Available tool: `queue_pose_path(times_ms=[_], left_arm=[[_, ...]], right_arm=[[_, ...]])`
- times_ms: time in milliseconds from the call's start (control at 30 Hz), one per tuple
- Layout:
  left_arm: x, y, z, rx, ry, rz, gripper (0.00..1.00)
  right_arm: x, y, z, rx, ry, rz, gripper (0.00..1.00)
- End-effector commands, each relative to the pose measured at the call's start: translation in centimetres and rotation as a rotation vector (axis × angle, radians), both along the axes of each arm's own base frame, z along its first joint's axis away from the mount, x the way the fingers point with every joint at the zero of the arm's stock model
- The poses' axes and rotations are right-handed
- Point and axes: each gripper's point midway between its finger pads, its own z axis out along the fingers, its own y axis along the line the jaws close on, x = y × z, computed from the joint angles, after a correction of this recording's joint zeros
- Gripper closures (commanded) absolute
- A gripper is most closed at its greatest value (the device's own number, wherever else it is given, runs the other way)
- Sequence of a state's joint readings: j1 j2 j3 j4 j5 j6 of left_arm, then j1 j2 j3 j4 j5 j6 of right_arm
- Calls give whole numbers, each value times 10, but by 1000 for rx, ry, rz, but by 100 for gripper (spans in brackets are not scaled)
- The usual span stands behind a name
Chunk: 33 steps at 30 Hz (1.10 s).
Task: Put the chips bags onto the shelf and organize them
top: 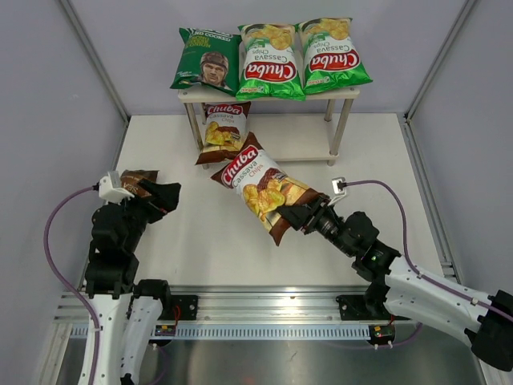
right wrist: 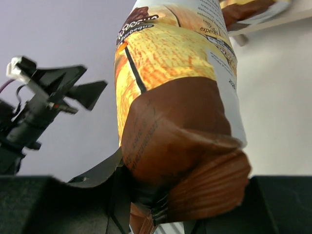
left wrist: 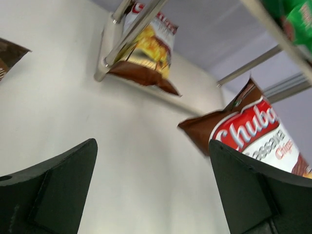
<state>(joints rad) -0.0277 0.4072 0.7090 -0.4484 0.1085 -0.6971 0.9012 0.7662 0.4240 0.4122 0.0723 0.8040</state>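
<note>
On the top board of the shelf [top: 298,147] lie three chips bags: a dark green one with a man's face [top: 207,60] and two bright green Chuba bags [top: 270,60] [top: 333,54]. A brown-and-white Chuba bag [top: 224,128] lies at the left of the lower tier, its end hanging over the front edge. My right gripper [top: 303,216] is shut on the bottom seam of a second brown-and-white Chuba bag [top: 263,186] [right wrist: 175,122], which slants toward the shelf. My left gripper [top: 164,200] [left wrist: 152,144] stands open and empty at the table's left. A dark brown bag [top: 141,181] shows partly under it.
Grey walls enclose the white table on the left, right and back. A thin silver shelf leg [left wrist: 131,29] and the lower-tier bag [left wrist: 146,48] show ahead of the left gripper. A metal rail [top: 264,309] runs along the near edge by the arm bases.
</note>
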Motion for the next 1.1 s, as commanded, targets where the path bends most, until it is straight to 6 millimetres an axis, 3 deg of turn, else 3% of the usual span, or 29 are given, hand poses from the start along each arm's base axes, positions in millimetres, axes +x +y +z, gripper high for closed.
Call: queue_pose_path(times_ms=[0,167,267,300,367,400,433,467,600,733,867,933,967,1033,1067], left_arm=[[-8,-4,-25,169,116,-98,1],[-16,-16,-42,179,163,-187,1],[-22,-27,-38,181,146,-261,1],[-26,-29,-37,183,149,-283,1],[-31,-30,-31,209,149,-306,1],[-34,-33,-27,220,145,-328,1],[-36,-33,-20,232,132,-333,1],[-37,-31,-20,240,140,-324,1],[-32,-25,-27,235,103,-271,1],[-40,-25,-16,242,39,-270,1],[-44,-25,-13,247,22,-269,1],[-44,-25,-14,242,25,-268,1],[-43,-25,-14,243,25,-265,1],[-42,-25,-15,241,31,-264,1],[-42,-24,-14,244,31,-258,1]], right_arm=[[33,-24,25,166,21,-145,87],[75,-60,22,238,35,-286,86],[97,-69,22,242,40,-336,86],[110,-74,13,230,59,-369,86],[123,-77,23,266,38,-379,86],[137,-79,10,238,66,-410,86],[147,-81,12,243,68,-442,86],[159,-80,2,232,82,-461,87],[190,-79,-4,284,71,-513,87],[218,-85,-2,326,51,-608,88],[244,-92,-26,305,110,-717,87],[255,-85,-22,310,105,-709,86],[263,-80,-36,287,134,-706,86],[273,-70,-36,310,144,-689,85],[277,-62,-51,288,162,-688,85]])
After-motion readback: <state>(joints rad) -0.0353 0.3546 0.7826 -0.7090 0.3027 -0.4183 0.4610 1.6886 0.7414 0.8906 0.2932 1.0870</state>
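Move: The right hand, already holding the Chuba bag alone, has the free right half of the lower shelf roughly 35 cm ahead, 4 cm to its right and 14 cm below. The Chuba bag already shelved there sits about 34 cm ahead and 22 cm left, 14 cm below; the shelf's right front post is some 26 cm ahead and 20 cm right, its middle about 5 cm down. From the left hand the free spot is about 32 cm ahead, 41 cm right, 16 cm below. Still pinching the Chuba bag by its bottom end, the right hand swings it forward some 25 cm into the free right half of the lower shelf, sinking about 8 cm and drifting right early on, while turning about 40 degrees clockwise so the bag points into the shelf. The empty left hand stays open and backs off about 5 cm, first dipping, then rising partway. ##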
